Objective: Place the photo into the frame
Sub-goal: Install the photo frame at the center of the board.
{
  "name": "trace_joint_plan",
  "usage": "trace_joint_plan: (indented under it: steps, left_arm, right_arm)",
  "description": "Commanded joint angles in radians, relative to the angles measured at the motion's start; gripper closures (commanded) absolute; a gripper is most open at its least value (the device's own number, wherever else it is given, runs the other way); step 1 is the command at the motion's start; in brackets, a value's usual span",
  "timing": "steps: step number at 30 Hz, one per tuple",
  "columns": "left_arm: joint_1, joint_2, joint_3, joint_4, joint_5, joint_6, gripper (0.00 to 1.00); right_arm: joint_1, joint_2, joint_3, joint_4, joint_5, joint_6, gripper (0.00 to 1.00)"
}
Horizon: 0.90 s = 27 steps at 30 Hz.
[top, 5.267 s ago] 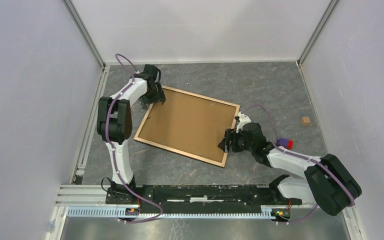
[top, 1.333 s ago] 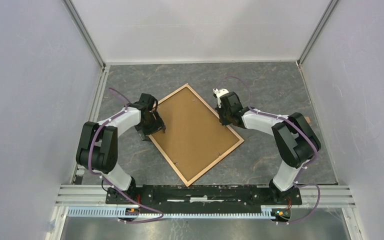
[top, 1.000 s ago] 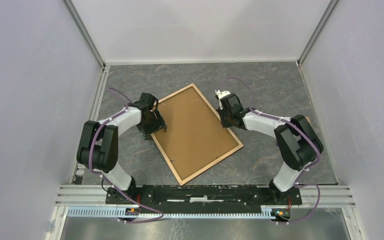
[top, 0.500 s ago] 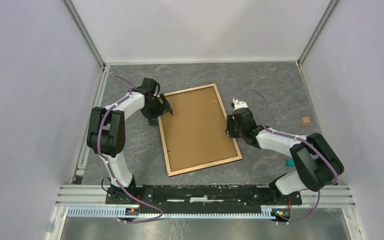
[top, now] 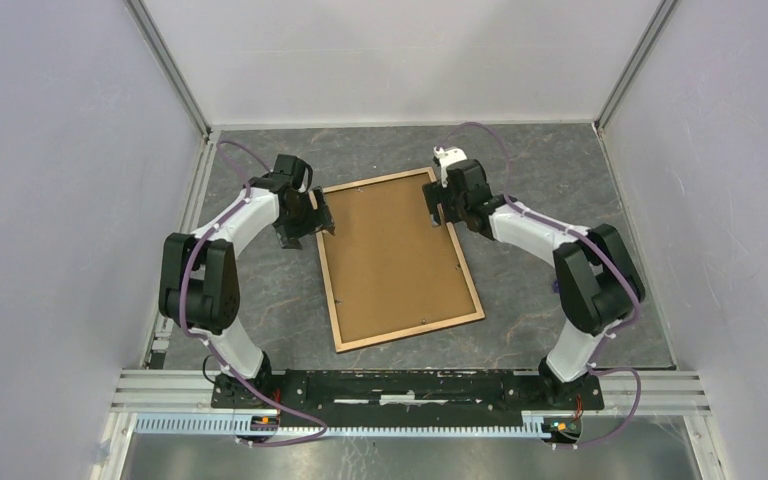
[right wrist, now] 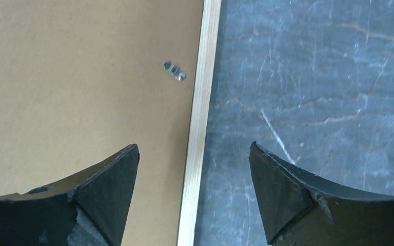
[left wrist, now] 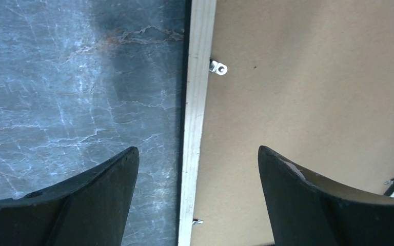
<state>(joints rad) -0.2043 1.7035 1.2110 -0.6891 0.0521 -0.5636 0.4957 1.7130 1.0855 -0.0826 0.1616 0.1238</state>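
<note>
The frame lies back side up on the grey table, its tan rails around a flat brown backing board. The photo is hidden. My left gripper hangs open over the left rail near the far corner. In the left wrist view the left gripper straddles the rail without touching it. My right gripper stands open over the right rail near the other far corner. In the right wrist view the right gripper has the rail between its spread fingers.
Small metal clips sit on the backing board next to the rails. Pale walls close the table at the back and both sides. A metal track runs along the left edge.
The frame has turned from a diamond position to nearly square with the table. The right gripper has opened, let go of the right rail and moved up toward the far corner. The left gripper has shifted slightly.
</note>
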Motion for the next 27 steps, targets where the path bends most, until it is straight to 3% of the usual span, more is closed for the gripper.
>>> trace_joint_plan:
  steps: [1, 9, 27]
  left_arm:
    - [0.002, -0.021, -0.011, -0.012, -0.039, 0.075, 0.09]
    - [0.002, 0.004, -0.008, 0.003, 0.055, 0.049, 0.11]
    - [0.002, 0.057, -0.014, 0.025, 0.104, 0.016, 0.10]
  right_arm:
    - [-0.017, 0.096, 0.131, -0.044, 0.014, -0.083, 0.15]
    - [-0.024, 0.237, 0.273, -0.088, 0.047, -0.082, 0.14]
    - [-0.042, 0.344, 0.329, -0.085, -0.034, -0.056, 0.19]
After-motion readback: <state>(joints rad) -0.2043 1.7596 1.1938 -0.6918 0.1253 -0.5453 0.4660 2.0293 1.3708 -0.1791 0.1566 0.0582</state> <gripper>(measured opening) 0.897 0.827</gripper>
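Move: Each open hand stands over one long rail of the photo frame, the rail running between its fingers. The right rail lies about 5 cm ahead of the right hand and 8 cm below; its clip is some 8 cm ahead and 2 cm left, the far right corner roughly 15 cm ahead and 5 cm left. From the left hand, the left rail is straight below by about 6 cm, with its clip some 7 cm ahead and 1 cm right. No new touch can be made out. The right hand reaches forward about 5 cm along the frame's right rail, sinking about 5 cm as it goes, then nearly stops low with its open fingers either side of the rail. The left hand, also open, first hovers, then eases down some 2 cm towards the left rail, drifting slightly back and right. ##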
